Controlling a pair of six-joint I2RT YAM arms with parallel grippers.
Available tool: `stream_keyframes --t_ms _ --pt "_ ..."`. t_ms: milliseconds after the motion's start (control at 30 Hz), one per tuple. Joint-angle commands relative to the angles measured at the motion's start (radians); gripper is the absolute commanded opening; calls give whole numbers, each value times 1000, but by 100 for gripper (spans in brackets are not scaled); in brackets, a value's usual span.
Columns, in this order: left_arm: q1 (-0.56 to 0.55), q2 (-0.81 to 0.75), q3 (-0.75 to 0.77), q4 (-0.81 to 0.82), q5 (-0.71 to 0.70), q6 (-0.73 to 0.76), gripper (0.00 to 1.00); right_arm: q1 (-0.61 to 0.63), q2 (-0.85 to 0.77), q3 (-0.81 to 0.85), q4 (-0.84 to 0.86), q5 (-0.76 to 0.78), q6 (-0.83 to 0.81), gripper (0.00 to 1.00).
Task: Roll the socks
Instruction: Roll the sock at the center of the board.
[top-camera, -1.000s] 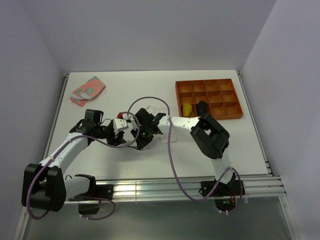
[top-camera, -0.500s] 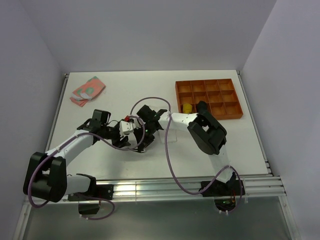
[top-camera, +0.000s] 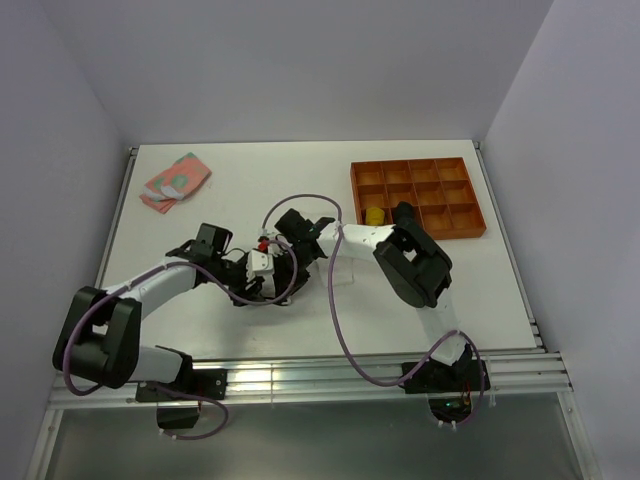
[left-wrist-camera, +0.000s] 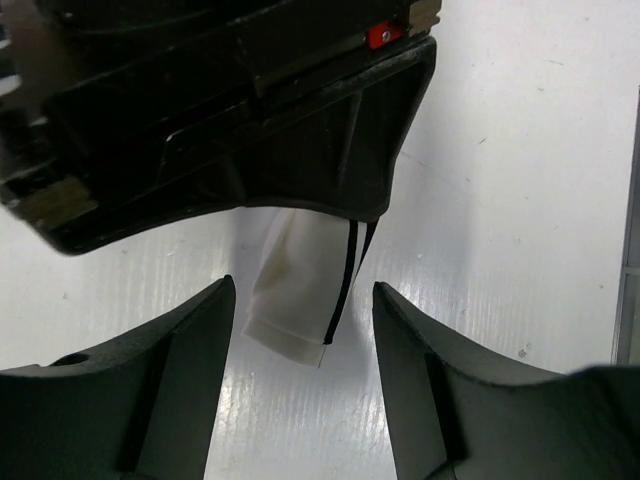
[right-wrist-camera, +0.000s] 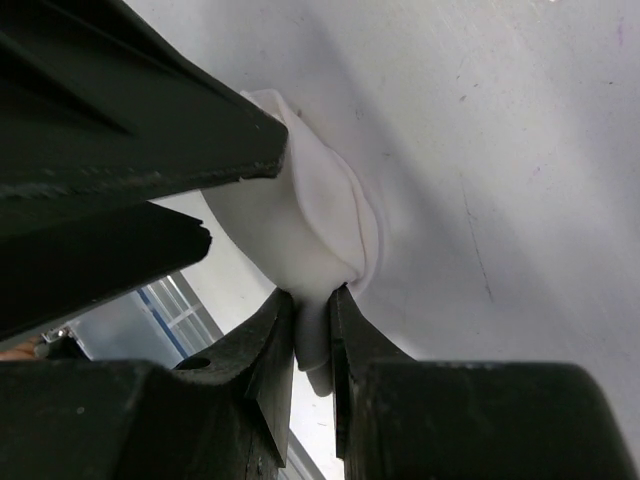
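A white sock (left-wrist-camera: 300, 280) with a thin black stripe hangs down over the table from my right gripper, whose black body fills the top of the left wrist view. My left gripper (left-wrist-camera: 300, 300) is open, one finger on each side of the sock's free end, not touching it. In the right wrist view my right gripper (right-wrist-camera: 312, 295) is shut on a fold of the white sock (right-wrist-camera: 315, 215). From above, the left gripper (top-camera: 268, 280) and right gripper (top-camera: 290, 245) meet mid-table and hide the sock.
A pink and green patterned cloth bundle (top-camera: 175, 180) lies at the far left. An orange compartment tray (top-camera: 450, 180) stands at the far right with a yellow object (top-camera: 373, 215) in a near-left cell. A purple cable (top-camera: 300, 200) loops above the grippers.
My left arm has reached to the right until its gripper is beside the right one, and its jaws have opened wider. The right gripper has stayed about where it was, still pinching the sock.
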Motion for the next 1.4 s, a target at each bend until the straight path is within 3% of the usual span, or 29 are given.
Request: stream_keyframes --t_ms 0,400,633,767,867,933,1100,1367 --pt "-15 18 -3 29 26 -11 62 2 53 0 -54 43 1 9" --pt "-26 117 38 26 12 -51 52 2 39 -30 -12 36 17 9" --pt "-26 183 93 -57 6 -51 24 3 16 -81 35 43 44 9" --pt "-28 210 104 -85 -14 -34 13 3 8 -99 51 60 60 10" --pt "-26 244 112 -111 -20 -25 6 2 -10 -118 63 127 84 17" --pt "-28 264 110 -118 -23 -18 3 2 -35 -157 106 183 105 32" --pt "-28 276 106 -123 -24 -14 0 3 -157 -294 253 236 182 51" --pt "-26 308 138 -174 -26 -8 0 3 -378 -530 468 397 323 56"
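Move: From the left gripper, the middle of the white striped sock being rolled lies roughly 3 cm below, 2 cm to the right and 1 cm back. The right gripper already pinches the sock's other end; from there its middle is about 3 cm left, 1 cm ahead and 1 cm down. The other white sock lies flat some 8 cm ahead and 16 cm to the right of the left gripper, about 4 cm below it. Lower the left gripper about 3 cm onto the rolled sock, drifting slightly right and rolling the wrist some 15 degrees, and shut the half-open fingers on the sock's near end. Keep the right fingers' pinch still until the left has hold; then open them and draw the right gripper about 4 cm to the right, swinging it clockwise. ##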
